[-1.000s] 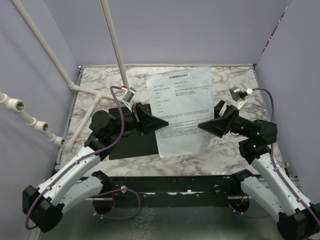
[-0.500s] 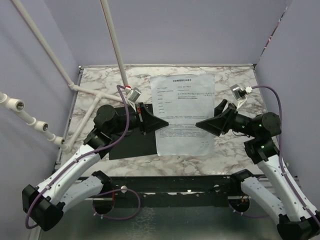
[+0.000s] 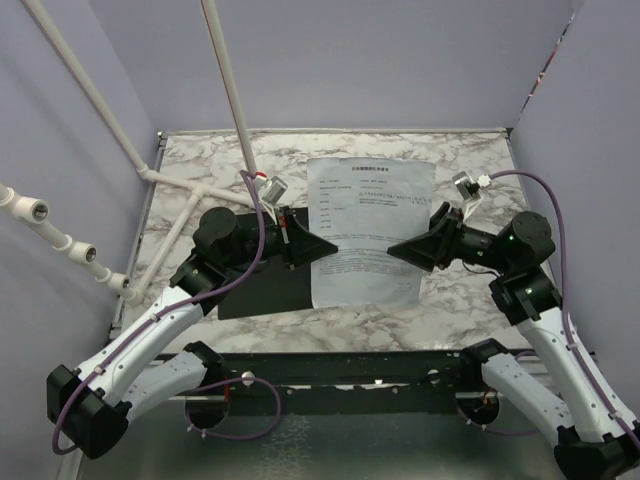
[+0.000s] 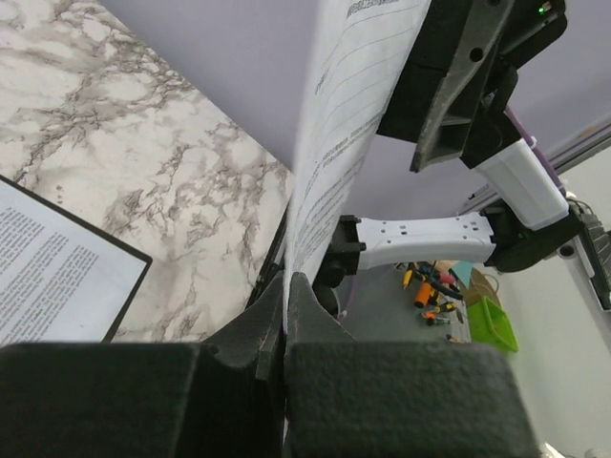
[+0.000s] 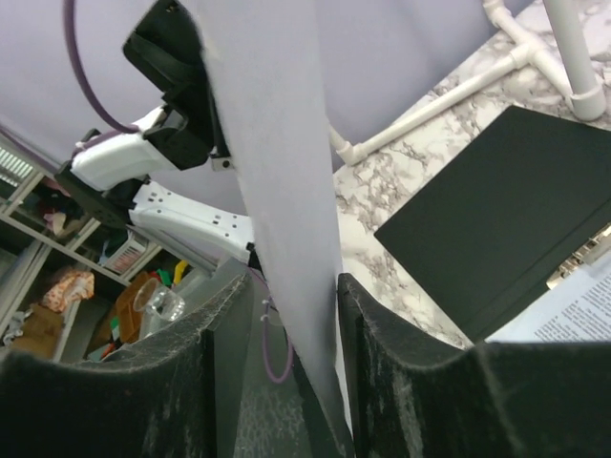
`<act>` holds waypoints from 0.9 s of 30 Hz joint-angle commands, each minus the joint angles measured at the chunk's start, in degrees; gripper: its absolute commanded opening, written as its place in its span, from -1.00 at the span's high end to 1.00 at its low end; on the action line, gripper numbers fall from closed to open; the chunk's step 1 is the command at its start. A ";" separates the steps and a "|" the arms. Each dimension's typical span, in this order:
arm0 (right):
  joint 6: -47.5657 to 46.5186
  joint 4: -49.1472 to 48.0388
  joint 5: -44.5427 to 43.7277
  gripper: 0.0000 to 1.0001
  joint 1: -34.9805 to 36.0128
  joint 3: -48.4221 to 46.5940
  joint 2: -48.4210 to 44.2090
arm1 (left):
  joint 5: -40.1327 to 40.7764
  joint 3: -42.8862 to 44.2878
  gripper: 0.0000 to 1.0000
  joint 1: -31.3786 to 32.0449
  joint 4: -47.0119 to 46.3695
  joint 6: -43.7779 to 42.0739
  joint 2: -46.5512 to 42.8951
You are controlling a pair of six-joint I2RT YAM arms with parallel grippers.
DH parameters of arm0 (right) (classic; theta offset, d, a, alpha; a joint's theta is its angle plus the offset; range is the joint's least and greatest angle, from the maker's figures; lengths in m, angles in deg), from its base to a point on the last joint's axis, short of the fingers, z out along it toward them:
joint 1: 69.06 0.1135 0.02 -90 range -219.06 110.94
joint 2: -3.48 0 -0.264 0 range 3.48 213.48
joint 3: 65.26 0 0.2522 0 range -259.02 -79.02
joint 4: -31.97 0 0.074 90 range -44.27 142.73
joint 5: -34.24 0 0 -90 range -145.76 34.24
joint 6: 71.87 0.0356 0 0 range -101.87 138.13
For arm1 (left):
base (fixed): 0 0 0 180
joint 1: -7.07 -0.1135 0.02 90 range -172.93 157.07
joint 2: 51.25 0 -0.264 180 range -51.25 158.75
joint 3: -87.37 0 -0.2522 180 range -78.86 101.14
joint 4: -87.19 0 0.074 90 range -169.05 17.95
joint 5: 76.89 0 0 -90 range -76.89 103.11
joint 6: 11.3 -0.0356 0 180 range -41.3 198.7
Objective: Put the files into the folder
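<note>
One white printed sheet of the files (image 3: 370,230) hangs in the air over the table between my two grippers. My left gripper (image 3: 330,245) is shut on its left edge; in the left wrist view the sheet (image 4: 353,124) rises from the pinched tips (image 4: 286,286). My right gripper (image 3: 392,250) straddles the right edge, and in the right wrist view the sheet (image 5: 277,162) runs between the pads (image 5: 291,281) with a gap still showing on one side. The folder (image 3: 265,285) lies open and black under the left arm, with another printed sheet (image 4: 57,277) in it.
White pipes (image 3: 190,190) cross the table's left side and rise at the back. Purple walls close in on three sides. A black rail (image 3: 340,370) runs along the near edge of the marble table (image 3: 460,300).
The sheet has shifted to the right and hangs straighter. My right gripper's jaws have narrowed around the sheet's right edge. The left gripper stayed shut and drifted a little to the right.
</note>
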 commanded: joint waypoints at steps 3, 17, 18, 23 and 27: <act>-3.09 4.43 -1.45 0.20 0.35 0.45 1.46 | -1.38 1.18 1.00 -0.08 -5.59 2.50 0.36; -4.04 4.57 -2.55 0.75 0.37 -0.20 2.51 | -2.60 -0.98 1.00 -0.13 -8.07 3.97 1.42; -4.21 4.71 -2.51 0.89 0.34 -0.37 2.67 | -2.60 -1.15 1.00 -0.13 -8.07 3.87 1.41; -5.57 6.80 -4.05 0.99 0.40 -1.31 2.79 | -1.50 -0.89 0.92 -0.09 -6.00 2.37 1.64; -7.22 10.16 -8.34 0.99 0.32 -3.12 2.28 | 4.73 -0.02 0.07 -0.08 -0.39 -0.40 1.12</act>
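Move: My left hand has the sheet's left margin pinched, with the sheet's middle about 5 cm to its right, 1 cm ahead and 2 cm above. For my right hand, whose part-open fingers straddle the right margin, that middle lies some 4 cm to its left, 1 cm ahead and 2 cm up. The open folder's middle is on the table, roughly 33 cm below my left hand, 14 cm ahead and 5 cm to its left; its stacked pages lie about 16 cm ahead and 5 cm right. I slide my right hand down about 3 cm and forward some 2 cm along the sheet's right side, closing its fingers fully until they pinch the sheet. My left hand keeps its pinch, rising barely 1 cm, and only at the very end starts opening, about a quarter of the way, around the left margin. ##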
